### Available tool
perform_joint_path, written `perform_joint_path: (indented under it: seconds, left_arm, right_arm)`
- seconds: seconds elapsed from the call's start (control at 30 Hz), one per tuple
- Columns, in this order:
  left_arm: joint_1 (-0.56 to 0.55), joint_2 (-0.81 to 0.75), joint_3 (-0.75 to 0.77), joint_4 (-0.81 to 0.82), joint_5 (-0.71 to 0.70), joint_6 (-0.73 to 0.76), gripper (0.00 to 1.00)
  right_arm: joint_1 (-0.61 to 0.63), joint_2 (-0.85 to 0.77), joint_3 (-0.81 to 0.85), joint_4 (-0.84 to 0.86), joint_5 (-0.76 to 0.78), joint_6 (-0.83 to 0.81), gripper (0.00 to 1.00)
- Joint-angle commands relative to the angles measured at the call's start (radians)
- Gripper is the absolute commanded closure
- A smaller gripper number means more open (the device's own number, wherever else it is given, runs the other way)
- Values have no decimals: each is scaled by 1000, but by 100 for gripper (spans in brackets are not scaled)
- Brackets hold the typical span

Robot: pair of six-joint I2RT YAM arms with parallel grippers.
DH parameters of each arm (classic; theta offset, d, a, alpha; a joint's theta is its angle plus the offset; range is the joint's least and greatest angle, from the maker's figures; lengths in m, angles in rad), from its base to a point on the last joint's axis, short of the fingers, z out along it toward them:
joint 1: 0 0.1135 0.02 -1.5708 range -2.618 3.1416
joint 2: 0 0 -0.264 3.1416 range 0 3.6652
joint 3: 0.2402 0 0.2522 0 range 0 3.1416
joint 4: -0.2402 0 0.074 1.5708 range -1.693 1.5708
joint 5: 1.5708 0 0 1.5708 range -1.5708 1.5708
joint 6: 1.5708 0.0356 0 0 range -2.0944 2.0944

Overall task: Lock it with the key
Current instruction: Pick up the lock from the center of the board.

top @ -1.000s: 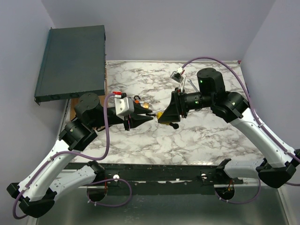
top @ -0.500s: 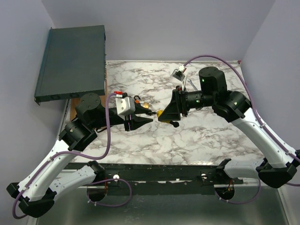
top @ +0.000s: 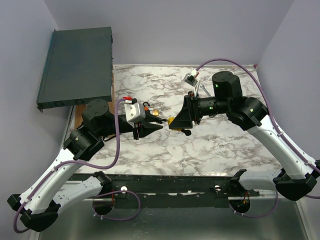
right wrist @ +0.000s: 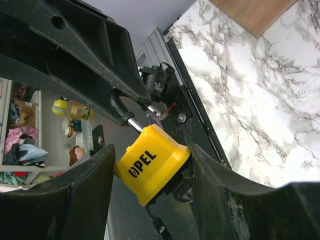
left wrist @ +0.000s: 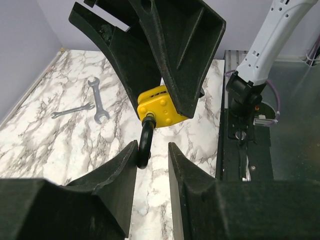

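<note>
My right gripper [right wrist: 152, 165] is shut on the yellow padlock [right wrist: 150, 167], lettered OPEL, and holds it by its sides above the table. The padlock's black shackle [left wrist: 144, 145] points at my left gripper [left wrist: 153, 147]. The left gripper's jaws stand a little apart: the shackle's loop touches the tip of one finger [left wrist: 120, 172] and stays clear of the other. A key on a ring [right wrist: 182, 190] sits at the padlock's underside, with a dark tab hanging below it. From above, the padlock [top: 171, 121] hangs between the two gripper tips, left gripper [top: 159, 126] and right gripper [top: 176, 121].
Two wrenches [left wrist: 97, 95] lie on the marble table [top: 210, 150] behind the right arm. A small brass and red object [top: 154, 110] lies beside the left gripper. A dark green box [top: 77, 67] sits at the back left, partly off the table.
The left gripper's tips have barely moved and stay at the padlock's shackle. The right gripper still holds the padlock in about the same place.
</note>
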Motion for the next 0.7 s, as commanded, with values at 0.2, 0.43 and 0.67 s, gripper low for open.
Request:
perform_joint_path:
  seconds: [0.2, 0.43, 0.67]
  left_arm:
    - [-7, 13, 23, 0, -9, -25, 71]
    - [-7, 34, 13, 50, -54, -125, 94]
    - [-7, 22, -64, 234, -145, -369, 100]
  right_arm:
    - [1, -1, 18, -7, 26, -17, 93]
    - [0, -1, 15, -1, 51, -19, 93]
    - [-1, -26, -28, 117, 121, 8, 71]
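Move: The shackle of the yellow lock, its free leg out of the body, sits almost at my left fingertips, about 1 cm ahead of my left hand. The lock's body is some 5 cm to the right of my left hand at the same height, held in my right fingers with its middle about 1 cm to the left of my right hand. A brass lock lies on the table, about 20 cm ahead of, 3 cm to the left of and 30 cm below my left hand. I ease my left hand down and a touch right, then shut its fingers and pinch the black-sleeved shackle from both sides. As they close, the hand carries forward about 1.5 cm and rolls some 10 degrees, its forward side tipping down. My right hand keeps its hold on the yellow body and drifts forward about 1 cm with it. ##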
